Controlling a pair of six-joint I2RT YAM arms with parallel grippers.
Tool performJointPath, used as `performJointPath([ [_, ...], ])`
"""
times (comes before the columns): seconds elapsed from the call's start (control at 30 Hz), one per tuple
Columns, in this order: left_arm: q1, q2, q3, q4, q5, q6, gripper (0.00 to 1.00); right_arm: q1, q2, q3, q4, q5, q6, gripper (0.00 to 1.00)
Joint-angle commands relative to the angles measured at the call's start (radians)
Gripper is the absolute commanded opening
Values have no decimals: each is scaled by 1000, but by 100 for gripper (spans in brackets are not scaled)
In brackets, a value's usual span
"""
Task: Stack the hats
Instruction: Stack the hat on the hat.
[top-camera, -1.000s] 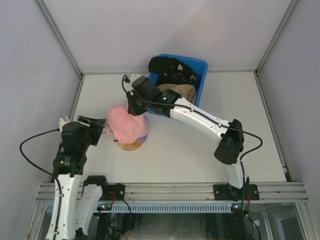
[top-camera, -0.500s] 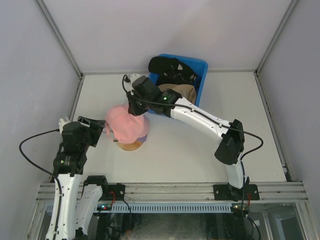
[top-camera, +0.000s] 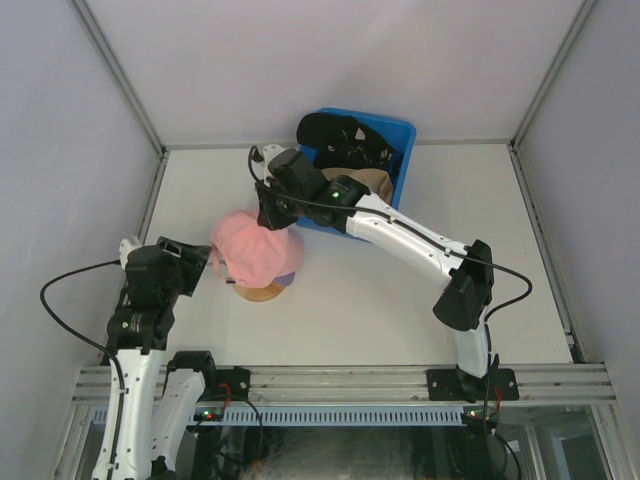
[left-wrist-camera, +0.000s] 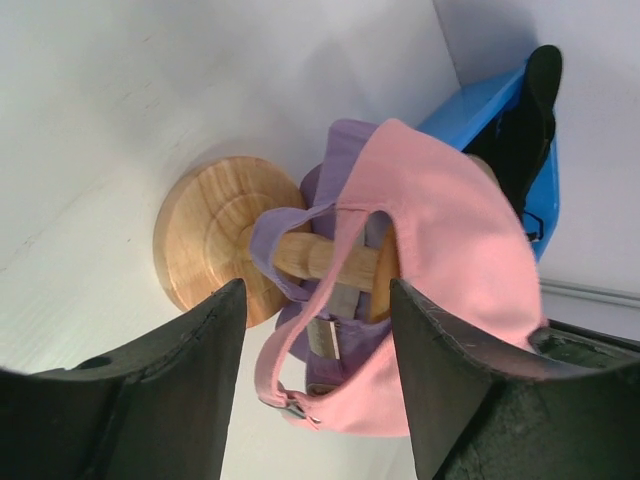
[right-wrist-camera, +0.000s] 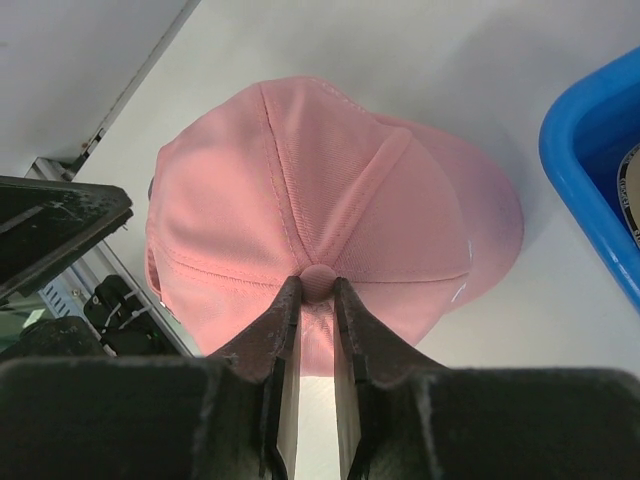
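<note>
A pink hat (top-camera: 255, 255) sits over a lavender hat (top-camera: 288, 277) on the round wooden stand (top-camera: 262, 292). My right gripper (right-wrist-camera: 318, 283) is above the crown, shut on the pink hat's (right-wrist-camera: 330, 190) top button. My left gripper (left-wrist-camera: 315, 300) is open at the back of the stack. The pink hat's (left-wrist-camera: 450, 230) rear strap and buckle hang between its fingers without being pinched. The lavender hat (left-wrist-camera: 340, 160) and the stand's post and base (left-wrist-camera: 200, 230) show behind the strap. A black hat (top-camera: 335, 130) and a tan hat (top-camera: 365, 182) lie in the blue bin.
The blue bin (top-camera: 405, 135) stands at the back of the table, just behind the right gripper, and its corner (right-wrist-camera: 590, 160) shows in the right wrist view. Grey walls enclose the table on the left, right and back.
The left gripper has drawn back a little toward the near edge and its jaws have narrowed slightly. The right gripper stays shut on the pink hat's button, and the hat has barely shifted.
</note>
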Motion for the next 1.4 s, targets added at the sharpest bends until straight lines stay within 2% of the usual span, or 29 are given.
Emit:
performJointPath([
  [0.0,-3,7,-47,21,6,30,63,-4,-76,21,45,-19,15,0],
  [0.37,-3,23,-78,58,57,35,60,-13,-76,47,41,-32,23,0],
  [0.87,-11,50,-94,87,82,37,49,-20,-82,50,41,-50,28,0],
  [0.97,-15,52,-91,87,77,38,45,-20,-84,47,41,-50,29,0],
  [1.2,-15,47,-66,77,63,50,25,-24,-85,47,42,-55,29,0],
  [1.37,-16,45,-36,49,60,61,22,-25,-81,46,38,-55,28,0],
])
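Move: The loose strap at the open back of the pink hat hangs about 4 cm below the left hand and 1 cm to its right and ahead. The pink crown is roughly 9 cm right and 2 cm ahead, about level; the purple hat under it is some 8 cm right, 1 cm ahead, 5 cm down; the stand base lies 6 cm right, 3 cm back, far below. From the right hand the strap is about 9 cm left, 5 cm back and 8 cm down. Lower the left gripper about 4 cm onto the pink hat's back strap, easing a little to the right and tipping the fingers slightly further down. Once down, hold there and close the half-open fingers most of the way, bringing the tips in on the strap. Meanwhile keep the right fingers pinching the pink hat's top button and hold that hand still. ##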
